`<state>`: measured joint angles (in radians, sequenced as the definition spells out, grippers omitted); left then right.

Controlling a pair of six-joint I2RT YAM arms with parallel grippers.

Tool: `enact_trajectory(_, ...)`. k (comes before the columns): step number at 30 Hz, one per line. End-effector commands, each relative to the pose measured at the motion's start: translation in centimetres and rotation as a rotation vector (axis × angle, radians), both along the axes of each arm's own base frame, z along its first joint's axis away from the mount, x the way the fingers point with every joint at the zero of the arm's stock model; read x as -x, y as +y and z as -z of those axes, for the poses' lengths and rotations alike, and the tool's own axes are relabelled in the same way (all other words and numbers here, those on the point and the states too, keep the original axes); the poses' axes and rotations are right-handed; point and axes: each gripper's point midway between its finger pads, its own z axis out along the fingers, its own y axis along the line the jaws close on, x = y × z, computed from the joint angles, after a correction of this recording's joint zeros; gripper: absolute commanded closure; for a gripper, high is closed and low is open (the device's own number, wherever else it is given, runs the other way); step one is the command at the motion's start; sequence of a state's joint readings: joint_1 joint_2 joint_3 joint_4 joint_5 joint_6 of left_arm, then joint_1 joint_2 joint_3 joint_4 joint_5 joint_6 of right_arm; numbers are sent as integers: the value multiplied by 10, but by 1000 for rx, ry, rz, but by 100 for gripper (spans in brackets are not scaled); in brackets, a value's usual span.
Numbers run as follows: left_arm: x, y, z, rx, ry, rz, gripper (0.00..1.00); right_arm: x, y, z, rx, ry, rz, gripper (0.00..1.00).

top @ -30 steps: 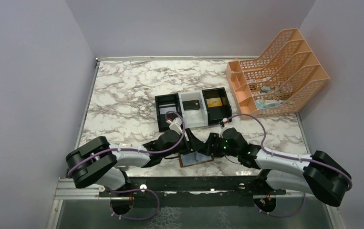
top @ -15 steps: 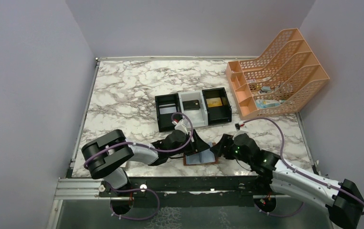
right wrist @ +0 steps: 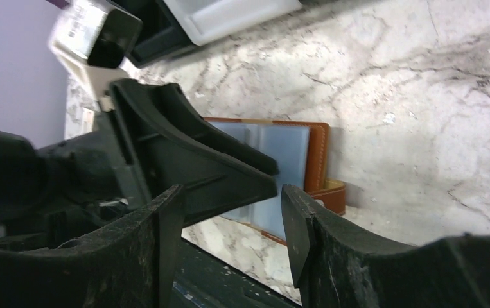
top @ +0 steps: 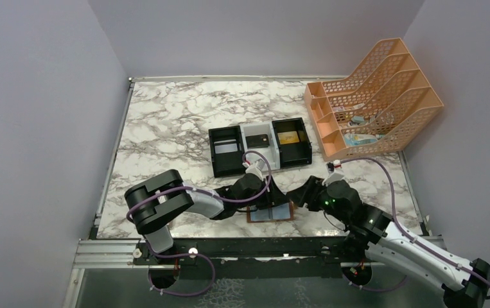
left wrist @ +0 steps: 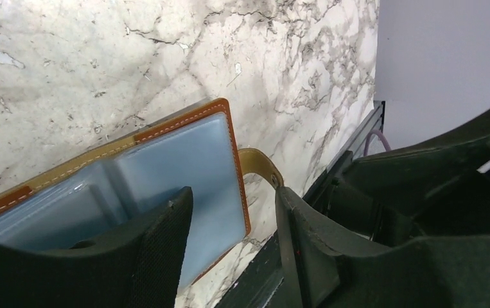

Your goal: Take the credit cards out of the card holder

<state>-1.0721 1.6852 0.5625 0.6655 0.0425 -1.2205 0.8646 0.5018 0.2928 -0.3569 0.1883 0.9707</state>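
Note:
The card holder (top: 271, 212) lies open and flat near the table's front edge, brown rim and pale blue pockets up (left wrist: 184, 160) (right wrist: 287, 144). Its snap tab (left wrist: 259, 165) sticks out on the right. My left gripper (top: 270, 199) (left wrist: 232, 221) is open low over the holder's near right corner, one finger above a blue pocket and nothing between the jaws. My right gripper (top: 301, 194) (right wrist: 229, 224) is open just right of the holder, apart from it. No card edge shows in the pockets. A pale credit card (top: 227, 147) lies in the tray's left compartment.
A black-and-white three-compartment tray (top: 219, 168) stands behind the grippers, with a dark item in the middle and a gold card (top: 287, 136) on the right. An orange file rack (top: 370, 96) fills the back right corner. The black front rail runs just below the holder.
The card holder went from propped up between the grippers to lying flat and open. The left gripper slid right over it. The right gripper drew back to the right.

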Motion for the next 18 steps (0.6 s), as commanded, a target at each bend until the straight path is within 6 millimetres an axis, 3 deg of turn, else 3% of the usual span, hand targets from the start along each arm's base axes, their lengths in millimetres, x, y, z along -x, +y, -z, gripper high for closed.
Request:
enact_trajectory(1,-1,0,-10,10,-47,10,47,-6,-2,-27,-6,-55,16,44)
enact_trajectory(5,-7,17,-28,9,-132,-30,40,-7,0,-35,4,-70,-2,44)
enact_trajectory(18,-40,118,-27,-355,-220,-253,22,-1,48,-57,-10,-139,-270,44)
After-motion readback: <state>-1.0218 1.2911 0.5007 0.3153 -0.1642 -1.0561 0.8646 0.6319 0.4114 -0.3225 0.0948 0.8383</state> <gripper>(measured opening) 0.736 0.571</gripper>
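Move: The open card holder's middle lies about 5 cm to the left hand's left, roughly level with it front to back and 3 cm below; its snap strap is some 3 cm to that hand's right, level with it and about 2 cm lower. From the right hand the holder's middle is about 7 cm left, level front to back, 6 cm down. The black-and-white tray stands about 20 cm ahead and 9 cm left of the left hand, 3 cm down. The left fingertips come free of the right-hand sleeve page by its outer edge: the hand lifts first, then sweeps about 7 cm left and a little forward, up some 4 cm in all, spreading its fingers wider while the wrist tips up and turns some 10 degrees counter-clockwise. The right hand, fingers still half open, rises about 3 cm clear above the holder's right side, then edges 2 cm left, turning slightly counter-clockwise. ##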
